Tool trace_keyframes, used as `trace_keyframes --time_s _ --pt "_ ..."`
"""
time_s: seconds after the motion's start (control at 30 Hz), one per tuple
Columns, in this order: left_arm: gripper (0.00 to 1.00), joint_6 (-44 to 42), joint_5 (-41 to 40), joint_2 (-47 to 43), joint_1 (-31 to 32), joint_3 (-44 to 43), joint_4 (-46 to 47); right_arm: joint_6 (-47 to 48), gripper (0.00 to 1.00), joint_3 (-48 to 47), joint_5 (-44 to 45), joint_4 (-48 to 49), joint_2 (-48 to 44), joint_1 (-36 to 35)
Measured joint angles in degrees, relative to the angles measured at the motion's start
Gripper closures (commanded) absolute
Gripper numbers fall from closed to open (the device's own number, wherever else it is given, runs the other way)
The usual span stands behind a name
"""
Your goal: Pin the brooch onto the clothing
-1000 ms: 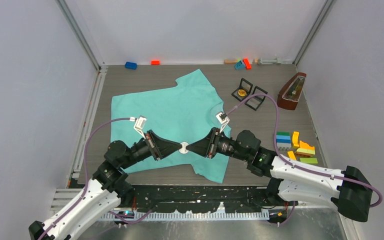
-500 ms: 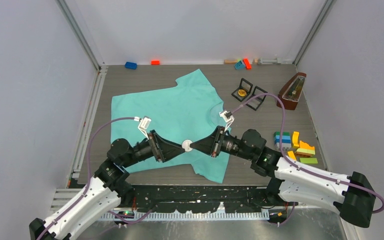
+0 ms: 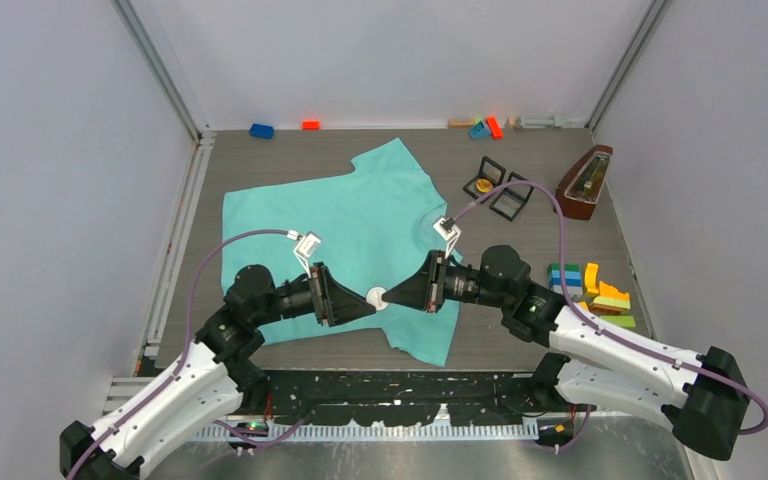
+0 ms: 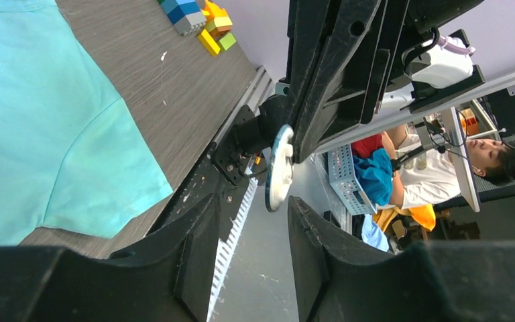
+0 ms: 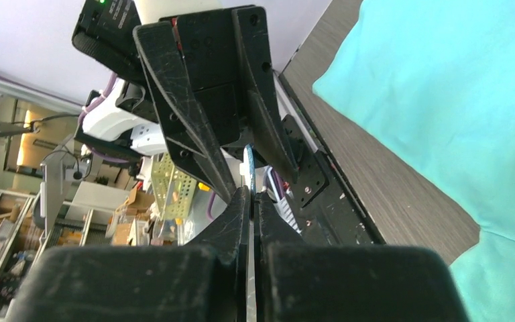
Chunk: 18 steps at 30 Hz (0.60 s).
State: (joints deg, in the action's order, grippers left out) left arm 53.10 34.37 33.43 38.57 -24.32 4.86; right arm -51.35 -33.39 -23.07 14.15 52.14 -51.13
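The clothing is a turquoise T-shirt spread flat on the dark table, also seen in the left wrist view and the right wrist view. Above its near side the two grippers meet tip to tip. My right gripper is shut on the brooch, a small white disc with a blue edge, seen edge-on as a thin blue line. My left gripper faces it, open, with the disc just beyond its fingertips and untouched.
Two open black boxes, one holding a gold coin, lie right of the shirt's neck. A brown metronome stands further right. Coloured blocks are piled by the right arm. More blocks line the back edge.
The left gripper has opened and let go of the brooch, and the right gripper has shut on it. The meeting point has shifted slightly to the right.
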Motion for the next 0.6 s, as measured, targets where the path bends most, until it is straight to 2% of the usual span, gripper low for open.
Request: trace_keyframes --time_s 0.13,0.27,0.4,0.6 --pt "0.67 0.5 1.0 0.3 0.0 0.0 0.5 0.0 1.00 -1.0 -2.7 -0.2 1.4 0.0" --pt "0.82 1.8 1.9 0.4 0.0 0.3 3.0 0.0 1.00 -1.5 -4.4 -0.3 3.0 0.0" --pt "0.82 2.4 2.6 0.8 0.0 0.8 4.1 0.0 1.00 -1.6 -5.3 -0.3 3.5 0.0" --pt "0.76 2.5 3.0 0.9 0.0 0.9 4.7 0.2 1.00 -1.6 -5.6 -0.6 3.5 0.2"
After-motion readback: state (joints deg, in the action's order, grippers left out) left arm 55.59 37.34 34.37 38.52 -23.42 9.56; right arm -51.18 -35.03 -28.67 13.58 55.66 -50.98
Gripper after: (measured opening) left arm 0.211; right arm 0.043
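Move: My right hand already holds the brooch by its edge. Its middle is about 2 cm to the left of the right hand point, and about 2 cm to the right, 1 cm ahead and 1 cm above the left hand, whose fingers stand open. The clothing lies about 23 cm below. From my right hand, its middle is some 18 cm ahead and 8 cm left, and its near sleeve about 7 cm right and level. With my right fingers still shut on the brooch, I carry it about 1 cm back and a little less to the left and down, turning some 5 degrees counter-clockwise, so its free edge comes in between my left fingertips. My left hand eases under 1 cm back and up, and its fingers close from about half open to a narrow gap about that edge, without shutting fully. ##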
